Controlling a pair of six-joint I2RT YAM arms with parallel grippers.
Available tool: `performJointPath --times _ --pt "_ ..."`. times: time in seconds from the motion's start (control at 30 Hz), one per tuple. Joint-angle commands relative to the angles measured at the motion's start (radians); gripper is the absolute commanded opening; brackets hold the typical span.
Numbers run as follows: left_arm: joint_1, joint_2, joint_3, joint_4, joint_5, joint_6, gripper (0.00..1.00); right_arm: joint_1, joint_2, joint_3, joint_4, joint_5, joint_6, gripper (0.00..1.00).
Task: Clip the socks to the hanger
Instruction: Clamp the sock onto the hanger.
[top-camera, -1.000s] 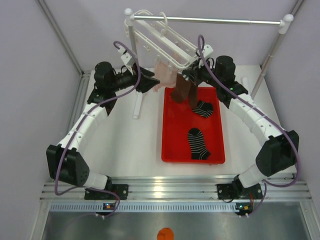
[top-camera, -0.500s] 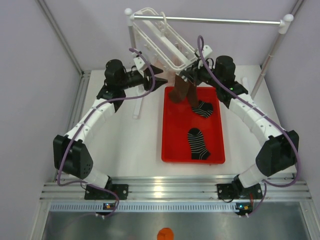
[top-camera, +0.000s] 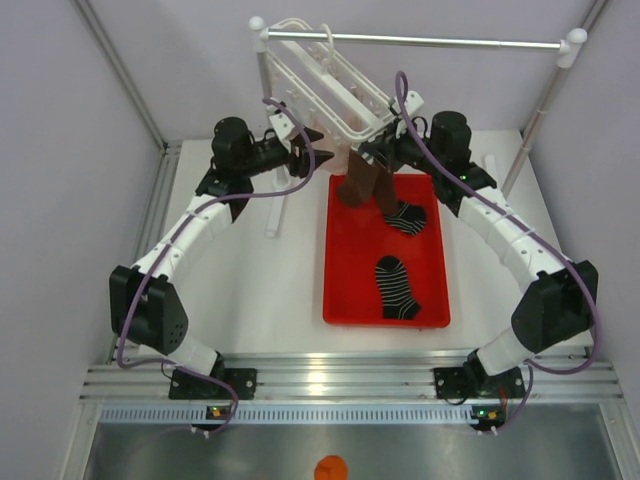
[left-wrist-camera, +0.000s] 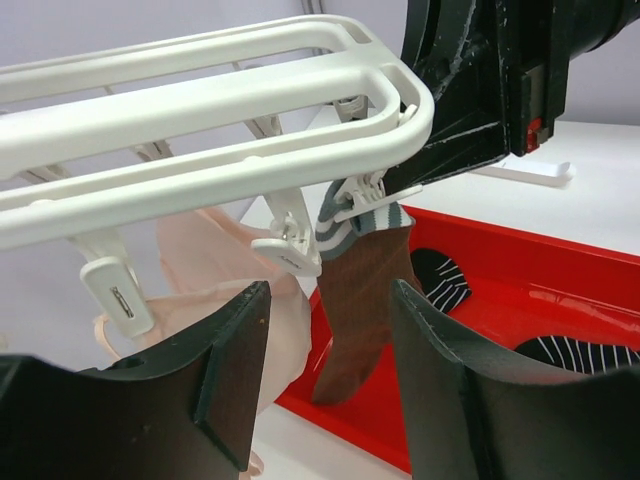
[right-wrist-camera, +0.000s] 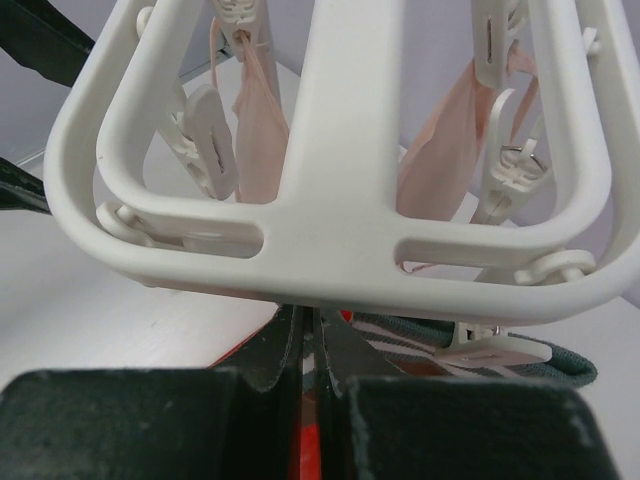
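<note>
The white hanger (top-camera: 330, 85) hangs tilted from the crossbar. A dark brown sock (left-wrist-camera: 362, 300) dangles from one of its pegs (left-wrist-camera: 370, 195) by its striped cuff, above the tray's far end. Two dark brown shapes (top-camera: 362, 185) show there from above. Two black striped socks (top-camera: 407, 217) (top-camera: 397, 287) lie in the red tray (top-camera: 335, 300). My left gripper (left-wrist-camera: 330, 370) is open and empty, just left of the hanging sock. My right gripper (right-wrist-camera: 318, 345) is shut under the hanger's frame (right-wrist-camera: 330, 240), beside the cuff (right-wrist-camera: 450, 340). Whether it pinches fabric is hidden.
Pale pink fabric (left-wrist-camera: 230, 290) hangs from the hanger's pegs, right behind my left fingers. The stand's metal crossbar (top-camera: 420, 41) spans the back between white posts. A white foot of the stand lies on the table left of the tray.
My left arm swung right toward the hanger and its jaws narrowed slightly. The hanger tipped back up, and the pink fabric is mostly hidden from above. The right arm stayed still.
</note>
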Motion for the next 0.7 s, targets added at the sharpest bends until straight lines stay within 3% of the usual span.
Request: performJointPath --times 0.0,0.43,0.67 --pt "-0.005 0.010 0.059 0.066 0.007 0.016 0.56 -0.019 -0.039 0.025 -0.002 -0.023 -0.015 0.00" --pt "-0.003 -0.048 0.036 0.021 -0.020 -0.026 0.57 -0.117 0.010 0.076 -0.004 0.018 0.000 0.00" --pt "0.018 -0.097 -0.021 0.011 -0.065 -0.134 0.58 -0.158 0.068 0.134 0.011 0.026 -0.023 0.00"
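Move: The right hand already pinches a brown sock's striped cuff under the hanger's end bar; that bar's middle lies about 2 cm ahead, 1 cm left and 3 cm above. A clip already gripping striped cuff is some 4 cm ahead, 1 cm right and 1 cm above. The pink garment hangs roughly 6 cm left, 3 cm ahead and 4 cm lower. From the open left hand, the end bar is about 9 cm right, 1 cm ahead and 1 cm above. Still pinching the striped cuff in shut fingers beneath the hanger's end, the right hand dips slightly, then draws the sock about 6 cm right and some 4 cm forward, away from the left hand, rising back as it goes. The hand turns about 10 degrees clockwise. ##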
